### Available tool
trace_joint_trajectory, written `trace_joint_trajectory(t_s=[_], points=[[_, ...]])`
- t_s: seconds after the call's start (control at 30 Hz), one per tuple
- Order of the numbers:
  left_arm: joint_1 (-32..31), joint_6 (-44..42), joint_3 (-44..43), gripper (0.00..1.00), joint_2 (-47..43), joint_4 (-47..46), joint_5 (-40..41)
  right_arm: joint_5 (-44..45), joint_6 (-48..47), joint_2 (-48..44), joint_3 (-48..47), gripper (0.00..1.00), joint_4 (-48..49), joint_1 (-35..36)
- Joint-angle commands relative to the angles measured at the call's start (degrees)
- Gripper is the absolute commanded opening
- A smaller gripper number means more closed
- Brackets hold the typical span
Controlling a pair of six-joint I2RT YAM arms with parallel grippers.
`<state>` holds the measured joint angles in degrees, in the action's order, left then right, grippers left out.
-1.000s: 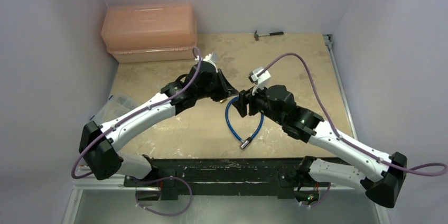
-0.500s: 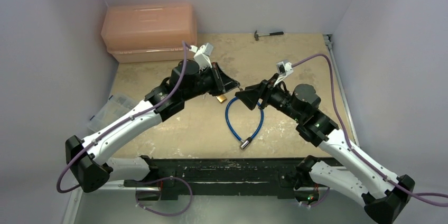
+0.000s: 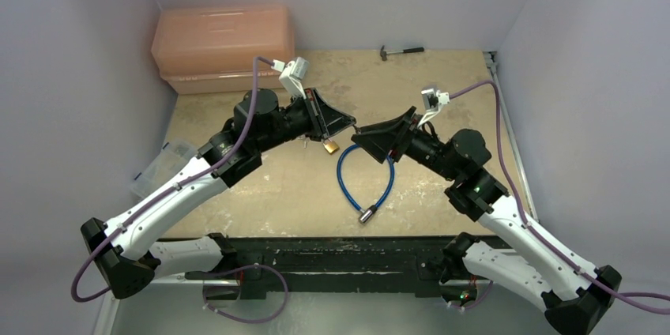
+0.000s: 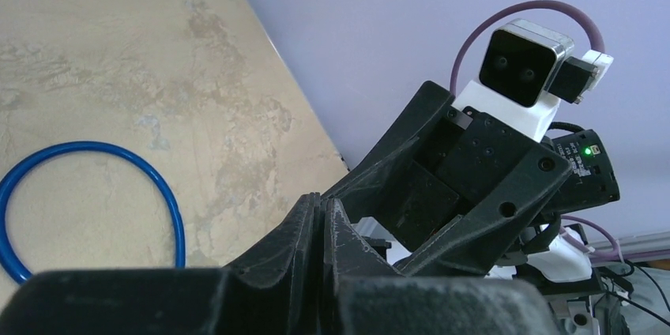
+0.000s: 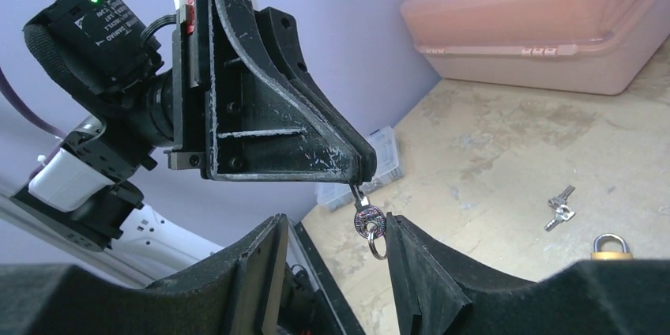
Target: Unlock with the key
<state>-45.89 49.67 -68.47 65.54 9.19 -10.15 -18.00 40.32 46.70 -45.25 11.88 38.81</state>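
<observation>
In the right wrist view my left gripper [image 5: 359,173] is shut on the blade of a small silvery key [image 5: 368,222], whose round head and ring hang below its tips. My right gripper [image 5: 335,224] is open, with its fingers on either side of the key head; the right finger [image 5: 411,260] is very close to the ring. In the top view the two grippers, left [image 3: 350,123] and right [image 3: 357,138], meet tip to tip above the table. The brass padlock [image 3: 331,146] lies below them, apart from both, and also shows in the right wrist view [image 5: 611,246]. The left wrist view shows the left fingers [image 4: 312,220] pressed together.
A blue cable loop [image 3: 365,181] with a silver end [image 3: 366,214] lies by the padlock. Two spare keys [image 5: 560,207] lie on the table. A pink box [image 3: 223,47] stands at the back left, a hammer [image 3: 401,51] at the back, and a clear plastic case [image 3: 162,163] at the left edge.
Both grippers have risen from the table near the padlock and turned to face each other. The padlock now lies uncovered below them.
</observation>
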Motion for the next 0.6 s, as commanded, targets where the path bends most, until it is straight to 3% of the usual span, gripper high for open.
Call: trace_joint_trajectory(t_s=[0.0, 0.33, 0.57], points=[[-0.25, -1.14, -1.73, 0.0, -0.94, -3.61, -1.19, -2.08, 1.7, -0.95, 0.22, 0.55, 4.82, -0.02], [-0.19, -0.08, -0.98, 0.0, -1.72, -5.48, -2.02, -0.55, 3.11, -0.92, 1.84, 0.5, 8.45, -0.07], [-0.21, -0.01, -0.28, 0.0, -2.49, -5.5, -1.46, -0.27, 4.01, -1.0, 1.92, 0.32, 9.09, -0.05]])
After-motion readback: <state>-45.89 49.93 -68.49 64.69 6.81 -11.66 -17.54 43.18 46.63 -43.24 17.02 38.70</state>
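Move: The key hangs head down from the left fingertips, its head about 3 cm below the left hand point and 1 cm ahead and right of it. From the right hand, that head lies roughly 2 cm ahead and 2 cm left, about level, nearer its forward finger. On the table some 28 cm below the right hand, the padlock is about 15 cm ahead and 7 cm left; the spare keys are 6 cm left of the padlock and 2 cm farther out. Close the right gripper by somewhat over a third of its gap around the key's head, keeping the right hand almost in place as it rises barely half a centimetre and rolls about 5 degrees, left side up. Meanwhile, keep the left fingers shut on the key and lift it slowly, about 1.5 cm. ##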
